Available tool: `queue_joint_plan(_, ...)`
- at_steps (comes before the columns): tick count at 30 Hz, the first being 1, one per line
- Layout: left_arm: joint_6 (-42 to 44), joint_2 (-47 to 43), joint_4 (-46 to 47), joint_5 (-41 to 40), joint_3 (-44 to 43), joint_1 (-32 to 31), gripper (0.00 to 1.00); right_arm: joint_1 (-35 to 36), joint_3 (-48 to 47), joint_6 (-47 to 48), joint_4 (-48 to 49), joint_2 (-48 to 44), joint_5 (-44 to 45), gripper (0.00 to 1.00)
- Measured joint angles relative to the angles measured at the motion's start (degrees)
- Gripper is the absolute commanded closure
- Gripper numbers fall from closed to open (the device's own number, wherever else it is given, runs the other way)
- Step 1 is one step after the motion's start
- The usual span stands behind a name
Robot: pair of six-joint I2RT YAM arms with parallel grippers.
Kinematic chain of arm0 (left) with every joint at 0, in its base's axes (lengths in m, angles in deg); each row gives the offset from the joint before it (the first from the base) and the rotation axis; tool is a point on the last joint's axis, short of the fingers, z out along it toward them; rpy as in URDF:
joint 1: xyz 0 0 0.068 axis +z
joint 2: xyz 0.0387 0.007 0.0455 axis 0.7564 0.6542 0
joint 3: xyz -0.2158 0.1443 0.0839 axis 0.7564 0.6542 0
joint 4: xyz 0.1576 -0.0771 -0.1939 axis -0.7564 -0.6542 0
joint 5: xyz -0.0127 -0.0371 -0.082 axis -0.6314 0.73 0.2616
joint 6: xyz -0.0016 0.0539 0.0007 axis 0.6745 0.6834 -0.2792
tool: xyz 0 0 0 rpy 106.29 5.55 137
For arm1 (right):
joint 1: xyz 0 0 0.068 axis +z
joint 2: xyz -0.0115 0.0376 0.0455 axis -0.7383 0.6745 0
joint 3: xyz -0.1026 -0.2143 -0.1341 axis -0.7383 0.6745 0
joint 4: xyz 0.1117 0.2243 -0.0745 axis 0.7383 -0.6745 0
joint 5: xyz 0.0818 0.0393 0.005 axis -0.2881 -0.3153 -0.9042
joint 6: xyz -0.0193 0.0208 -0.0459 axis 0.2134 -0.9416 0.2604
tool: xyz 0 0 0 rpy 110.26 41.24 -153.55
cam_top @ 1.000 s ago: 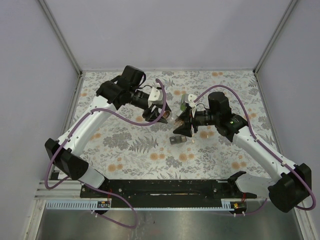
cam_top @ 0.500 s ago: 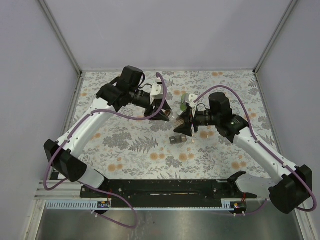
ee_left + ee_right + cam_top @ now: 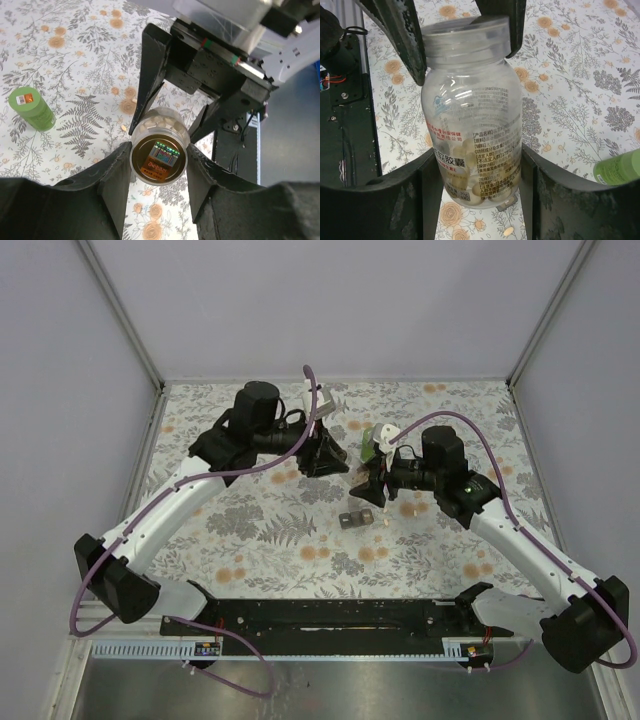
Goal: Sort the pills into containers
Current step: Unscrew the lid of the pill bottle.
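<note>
A clear pill bottle [image 3: 475, 120], part full of pale pills, hangs in the air between both arms. My right gripper [image 3: 477, 160] is shut on its body. Its clear cap [image 3: 465, 37] sits between the black fingers [image 3: 402, 35] of my left gripper [image 3: 159, 152], which is shut on that cap [image 3: 159, 159]. From above, the left gripper [image 3: 325, 455] and the right gripper [image 3: 370, 482] meet over the middle of the table. A green bottle [image 3: 32, 107] stands upright on the table. Loose pills [image 3: 123, 128] lie on the cloth.
The green bottle [image 3: 372, 440] stands just behind my right gripper. A small grey piece [image 3: 352, 519] lies on the flowered cloth [image 3: 250, 530] in front of the grippers, a single pill [image 3: 381, 522] beside it. Grey walls close the table on three sides.
My left arm has swung back and turned its wrist, and its jaws have narrowed onto the cap. The right gripper holds the bottle almost where it was.
</note>
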Motion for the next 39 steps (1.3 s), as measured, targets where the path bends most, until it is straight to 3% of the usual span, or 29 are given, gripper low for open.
queue_joint_plan(6,-7.69,0.90,0.26,-8.94,-1.79,-2.99,0.99,0.00,0.00,-0.13,-0.24,-0.02,3.13,0.99)
queue_joint_plan(8,-10.10,1.73,-0.15,-11.06,-2.71,-3.43,0.89,0.00,0.07,-0.15,-0.24,-0.17,4.44,0.99)
queue_joint_plan(11,-13.38,2.38,-0.35,-13.38,-2.99,-3.78,0.86,0.00,0.57,-0.15,-0.11,-0.55,6.40,0.99)
queue_joint_plan(18,-16.63,2.45,-0.70,-18.14,-3.15,-5.31,0.32,0.02,0.98,-0.17,-0.04,-0.57,7.85,0.99)
queue_joint_plan(20,-16.72,2.45,-1.42,-18.64,-3.17,-5.55,0.12,0.00,0.98,-0.52,0.39,-0.59,8.15,1.00)
queue_joint_plan(22,-15.78,2.45,-1.90,-19.12,-3.17,-5.84,0.01,0.00,0.98,-0.76,0.92,-0.61,8.22,0.99)
queue_joint_plan(30,-8.24,1.60,-4.61,-20.33,-3.17,-6.05,0.01,0.00,0.98,-1.03,1.22,-0.68,7.58,1.00)
queue_joint_plan(35,5.05,0.09,-8.66,-18.58,-4.87,-5.40,0.01,0.00,0.98,-0.79,0.74,-0.68,4.81,1.00)
queue_joint_plan(39,20.26,-0.09,-15.41,-10.95,-8.83,-3.89,0.01,0.00,0.96,-0.07,-0.83,-0.61,1.38,1.00)
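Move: The lid is already between the left fingers at the upper-left end of the pill bottle. From the right hand, which grips the bottle's body, the lid is roughly 7 cm left and 4 cm up, with little forward offset. From the left hand, the black pill box lies about level in forward reach, 6 cm right and 30 cm below; the green bottle stands some 21 cm ahead, 10 cm right and 27 cm below. The lid, still pinched by the left fingers, gets a last counter-clockwise twist of some 15 degrees, seen facing its top, as the hand eases forward and right about 2 cm. The left fingers then open wide; the hand sinks slightly, then backs off left, up and back while rolling clockwise. The right hand keeps its grip on the bottle, drifting about 2 cm forward and back again. ##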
